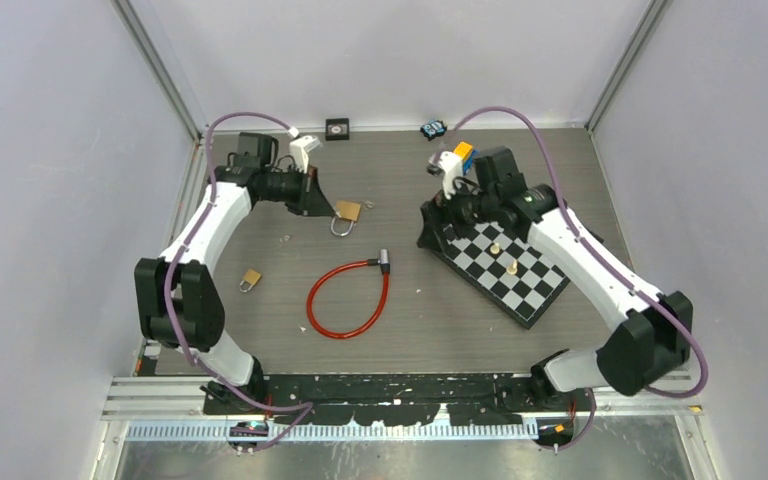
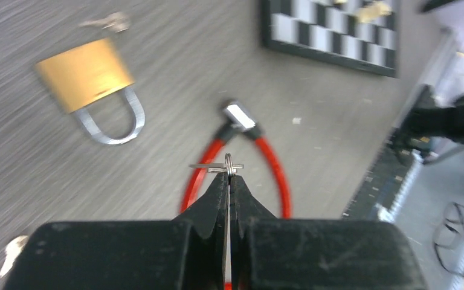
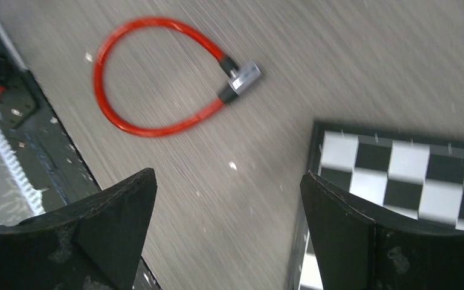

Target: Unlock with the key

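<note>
My left gripper (image 2: 229, 176) is shut on a thin silver key (image 2: 214, 165) with a small ring, held at the fingertips above the table. A brass padlock (image 2: 87, 72) with a steel shackle lies flat just beyond it, and in the top view my left gripper (image 1: 320, 203) sits right beside this padlock (image 1: 347, 211). Another small key (image 2: 106, 23) lies past the padlock. A red cable lock (image 1: 348, 300) lies mid-table, its metal head (image 2: 239, 115) below the held key. My right gripper (image 3: 228, 175) hangs open and empty over the chessboard's corner.
A chessboard (image 1: 505, 265) with two small pieces stands at the right, under the right arm. A second small brass padlock (image 1: 250, 279) lies at the left. Two small objects (image 1: 337, 127) (image 1: 433, 129) sit by the back wall. Enclosure walls close in both sides.
</note>
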You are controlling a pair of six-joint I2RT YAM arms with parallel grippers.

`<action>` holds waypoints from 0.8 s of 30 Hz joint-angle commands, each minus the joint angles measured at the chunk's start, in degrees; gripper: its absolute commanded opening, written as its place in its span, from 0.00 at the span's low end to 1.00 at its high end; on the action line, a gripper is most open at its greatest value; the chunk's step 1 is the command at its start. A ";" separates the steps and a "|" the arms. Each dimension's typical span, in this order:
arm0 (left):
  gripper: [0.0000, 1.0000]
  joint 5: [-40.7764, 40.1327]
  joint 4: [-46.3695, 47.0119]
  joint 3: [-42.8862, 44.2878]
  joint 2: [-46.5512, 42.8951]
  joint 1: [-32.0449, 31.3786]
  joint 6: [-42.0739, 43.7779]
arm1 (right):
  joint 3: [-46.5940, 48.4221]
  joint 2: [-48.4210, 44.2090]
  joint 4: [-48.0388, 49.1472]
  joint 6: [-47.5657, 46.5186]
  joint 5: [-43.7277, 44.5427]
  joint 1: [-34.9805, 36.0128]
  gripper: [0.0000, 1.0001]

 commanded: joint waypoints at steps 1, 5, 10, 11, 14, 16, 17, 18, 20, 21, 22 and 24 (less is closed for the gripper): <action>0.00 16.00 2.47 -0.01 -4.13 -4.32 -4.83 | 10.84 6.50 2.48 0.84 -8.44 2.78 0.91; 0.00 19.97 10.41 -1.02 -5.11 -9.71 -12.51 | 16.24 12.41 2.59 3.32 -15.05 4.11 0.86; 0.00 22.92 21.34 -2.52 -4.83 -15.20 -23.04 | 15.62 13.44 3.85 2.00 -17.96 5.17 0.80; 0.00 23.46 23.83 -2.90 -4.64 -15.65 -26.17 | 14.95 12.93 3.88 1.39 -18.88 5.17 0.78; 0.00 24.29 31.46 -4.46 -4.07 -16.36 -33.17 | 12.63 11.56 4.37 0.61 -22.65 5.23 0.75; 0.00 24.66 34.67 -5.26 -3.92 -16.54 -35.49 | 10.99 10.63 5.40 0.52 -24.15 5.25 0.73; 0.00 24.67 35.49 -5.49 -3.91 -16.57 -36.07 | 10.39 10.36 5.46 0.43 -24.30 5.26 0.70; 0.00 24.76 36.10 -5.73 -3.91 -16.57 -36.34 | 10.12 10.12 5.70 0.37 -24.26 5.26 0.68; 0.00 24.74 37.33 -6.37 -3.99 -16.65 -37.06 | 9.75 9.99 5.80 0.16 -23.93 5.26 0.60; 0.00 24.73 37.55 -6.57 -4.07 -16.66 -37.20 | 9.74 9.92 5.85 0.15 -23.92 5.26 0.56; 0.00 24.65 37.56 -6.62 -4.13 -16.66 -37.22 | 9.80 9.89 5.86 0.15 -23.95 5.26 0.53; 0.00 24.31 37.60 -6.86 -4.30 -16.66 -37.12 | 9.75 9.62 5.82 0.08 -23.97 5.26 0.47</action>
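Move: The left hand still holds the key in shut fingers; the open right gripper it goes to meet is about 25 cm to its right, 7 cm nearer the base and 3 cm higher. From the left hand, the padlock is some 10 cm ahead, 4 right; the cable lock's metal head is 2 back, 12 right, both 17 down. From the right hand, the key lies 23 cm left, 7 ahead, 4 down; the chessboard 17 right, 7 ahead, 20 down. The right gripper's fingers come around the key, closing to about half open; whether they touch it can't be made out. The left hand keeps its grip, carrying the key about 14 cm right, 9 up and 8 back while tipping its fingers up towards level and swinging them clockwise. The right goes some 9 cm left to meet it, turning counter-clockwise about 20 degrees. ##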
